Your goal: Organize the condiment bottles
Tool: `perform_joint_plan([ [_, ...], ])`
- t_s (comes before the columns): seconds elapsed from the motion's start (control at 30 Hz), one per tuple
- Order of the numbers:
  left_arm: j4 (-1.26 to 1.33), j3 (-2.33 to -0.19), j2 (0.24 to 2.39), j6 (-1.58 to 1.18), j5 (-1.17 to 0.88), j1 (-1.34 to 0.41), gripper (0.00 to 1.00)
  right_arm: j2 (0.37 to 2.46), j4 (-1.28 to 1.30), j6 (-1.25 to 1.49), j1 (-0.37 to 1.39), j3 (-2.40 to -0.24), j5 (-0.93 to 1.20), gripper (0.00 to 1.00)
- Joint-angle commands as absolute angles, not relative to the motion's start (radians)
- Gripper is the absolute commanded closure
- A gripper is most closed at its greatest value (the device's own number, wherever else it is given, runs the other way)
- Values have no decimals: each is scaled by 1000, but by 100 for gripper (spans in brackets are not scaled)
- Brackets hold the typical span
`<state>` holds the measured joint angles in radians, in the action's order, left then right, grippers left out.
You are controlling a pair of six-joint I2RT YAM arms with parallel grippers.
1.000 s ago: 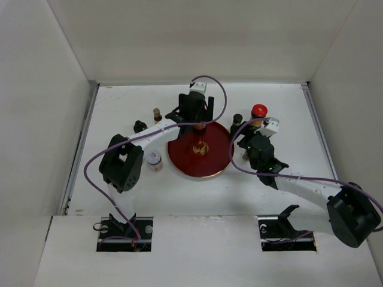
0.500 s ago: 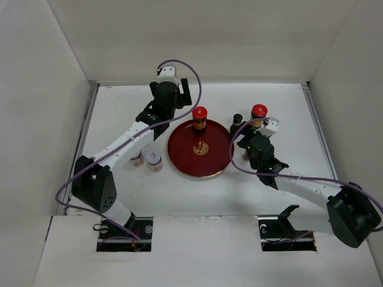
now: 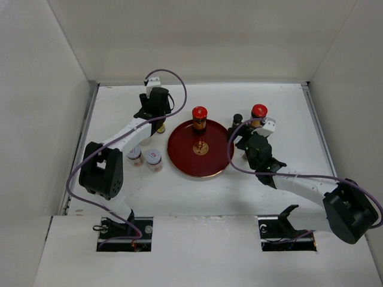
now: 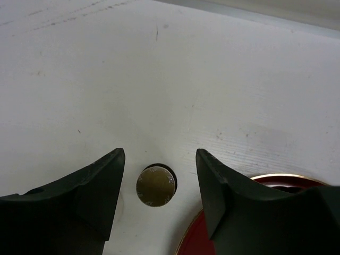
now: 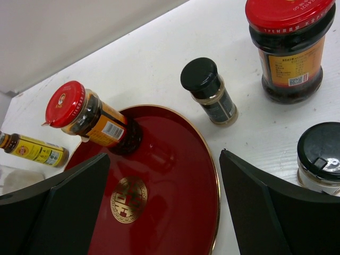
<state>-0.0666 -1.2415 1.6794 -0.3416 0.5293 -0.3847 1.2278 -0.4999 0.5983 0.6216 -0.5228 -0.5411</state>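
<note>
My left gripper (image 3: 158, 118) is open at the back left, hovering over a yellowish gold-capped bottle (image 3: 160, 127). In the left wrist view the cap (image 4: 155, 186) sits between the open fingers of that gripper (image 4: 160, 156), below them. A dark red-capped jar (image 3: 199, 118) stands on the back of the red tray (image 3: 206, 166). My right gripper (image 3: 242, 139) is open and empty at the tray's right edge. The right wrist view shows this gripper (image 5: 164, 158) over the tray (image 5: 170, 202), the jar on the tray (image 5: 90, 114) and the yellowish bottle (image 5: 34, 150).
A second red-capped jar (image 3: 258, 113) and a slim black-capped bottle (image 3: 237, 119) stand right of the tray. A black-lidded jar (image 5: 321, 156) is close to my right finger. Two short white-lidded jars (image 3: 134, 155) (image 3: 154, 158) stand left of the tray. White walls enclose the table.
My left gripper has let go of the red-capped jar on the tray and moved left to above the gold-capped bottle. The right arm has hardly moved.
</note>
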Motion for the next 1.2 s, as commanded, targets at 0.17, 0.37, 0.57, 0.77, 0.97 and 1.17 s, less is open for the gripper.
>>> perform_joint_plan([
  [0.17, -49, -1233, 1704, -364, 526, -375, 56, 1241, -525, 594, 619, -563, -529, 9],
  [0.37, -60, -1209, 1695, -373, 532, -383, 69, 1247, -523, 594, 619, -566, -528, 9],
  [0.57, -75, -1192, 1666, -382, 543, -392, 84, 1241, -525, 600, 619, -561, -528, 9],
  [0.77, -63, -1213, 1580, -377, 549, -433, 86, 1246, -522, 598, 619, -565, -528, 9],
  [0.97, -31, -1223, 1526, -356, 555, -504, 86, 1244, -522, 598, 619, -565, -525, 9],
  [1.17, -28, -1244, 1548, -370, 525, -573, 86, 1250, -523, 594, 619, -569, -522, 9],
])
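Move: The yellow-label bottle stands right under the left hand, its middle about 10 cm below and its cap just below the open fingers. The black-capped bottle is roughly 8 cm left and 5 cm back; the tray's centre lies some 20 cm right and 12 cm back, with the red-lidded jar on it about 19 cm right, level with the bottle. From the right hand, the yellow-label bottle is some 40 cm left and 12 cm ahead. Left hand sinks about 3 cm, pinches the yellow-label bottle's top, then carries it right, up and back, trayward. ##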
